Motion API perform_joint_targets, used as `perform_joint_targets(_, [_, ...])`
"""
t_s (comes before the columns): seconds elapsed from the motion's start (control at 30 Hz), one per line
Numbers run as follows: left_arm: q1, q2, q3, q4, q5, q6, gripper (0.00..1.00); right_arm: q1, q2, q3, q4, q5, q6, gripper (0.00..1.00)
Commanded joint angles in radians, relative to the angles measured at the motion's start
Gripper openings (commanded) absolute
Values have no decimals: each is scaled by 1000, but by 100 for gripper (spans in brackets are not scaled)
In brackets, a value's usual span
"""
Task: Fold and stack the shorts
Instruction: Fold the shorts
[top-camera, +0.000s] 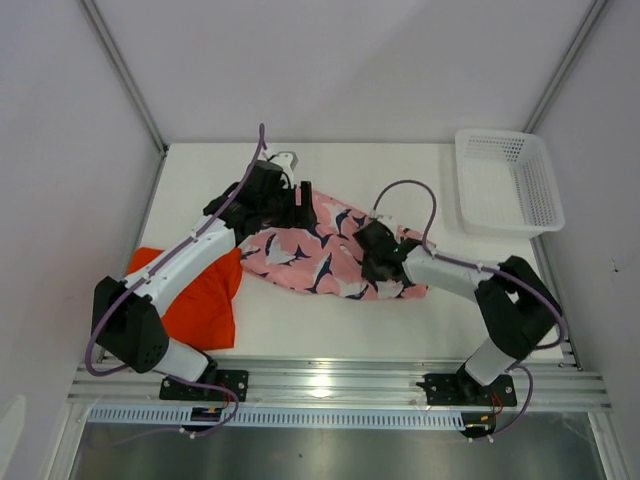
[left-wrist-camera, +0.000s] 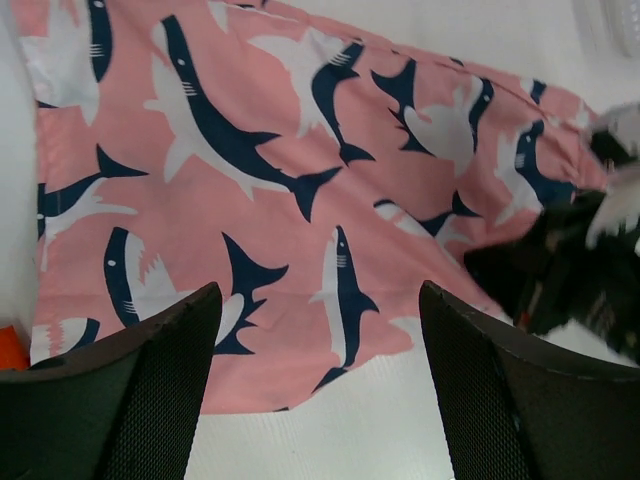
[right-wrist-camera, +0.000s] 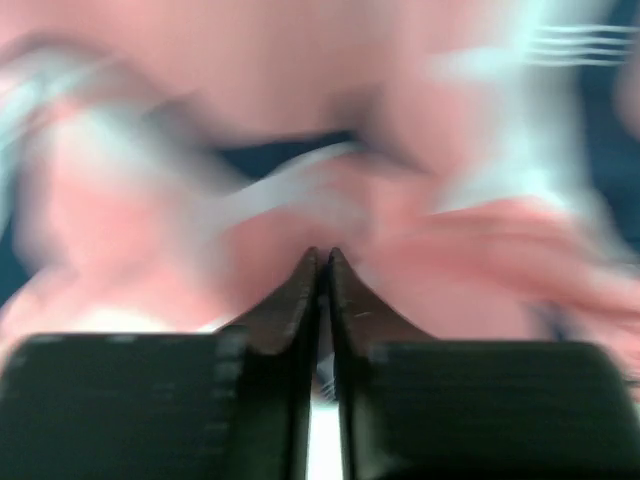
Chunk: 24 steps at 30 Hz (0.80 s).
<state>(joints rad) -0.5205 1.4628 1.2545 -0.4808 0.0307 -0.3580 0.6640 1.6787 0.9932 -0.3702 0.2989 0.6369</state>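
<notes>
The pink shorts (top-camera: 310, 255) with the navy-and-white shark print lie spread across the middle of the table, also seen in the left wrist view (left-wrist-camera: 250, 180). My left gripper (top-camera: 290, 207) hovers over their far left part, open, and between its fingers (left-wrist-camera: 320, 295) show pink fabric, the hem and bare table. My right gripper (top-camera: 372, 262) moves fast over the right part of the shorts, shut (right-wrist-camera: 322, 255), with blurred pink fabric (right-wrist-camera: 450, 250) bunched at its tips. The orange shorts (top-camera: 205, 300) lie flat at the near left, partly under my left arm.
A white mesh basket (top-camera: 508, 180) stands at the far right corner of the white table (top-camera: 400, 170). The right arm's black wrist (left-wrist-camera: 560, 270) shows at the right of the left wrist view. A metal rail runs along the near edge.
</notes>
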Motion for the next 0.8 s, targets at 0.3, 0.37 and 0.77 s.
perform_joint_targets(0.3, [-104,22,12,48,64,16,81,-88,-718,-227,-73,-253,95,79])
perform_joint_targets(0.37, [-159,54,29,64,84,27,81,-234,-781,-303,-101,-372,83,83])
perform_joint_targets(0.77, [-377,418,310,114,140,4,56,-779,-743,-553,125,-757,-65,97])
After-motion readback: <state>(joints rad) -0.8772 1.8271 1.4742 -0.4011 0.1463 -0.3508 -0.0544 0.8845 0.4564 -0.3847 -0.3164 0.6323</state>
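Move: The near corner of the pink shorts' waistband lies about 12 cm right and 4 cm back of my right hand, a couple of centimetres below. From my left hand it is some 28 cm right, 9 cm back and 18 cm down. The waistband's far corner is roughly 12 cm ahead and 13 cm right of my right hand; the white basket stands about 28 cm ahead and 35 cm right. The folded orange shorts lie some 25 cm left and 10 cm back of my left hand. I draw my right hand back about 5 cm off its sweep over the pink shorts, lift it clear, and arc it right above them, then down just outside the near waistband corner, rolling some 30 degrees and opening the fingers wide. My left hand swings about 18 cm right over the shorts, easing back and down, turning clockwise, its fingers partly closing on nothing. ##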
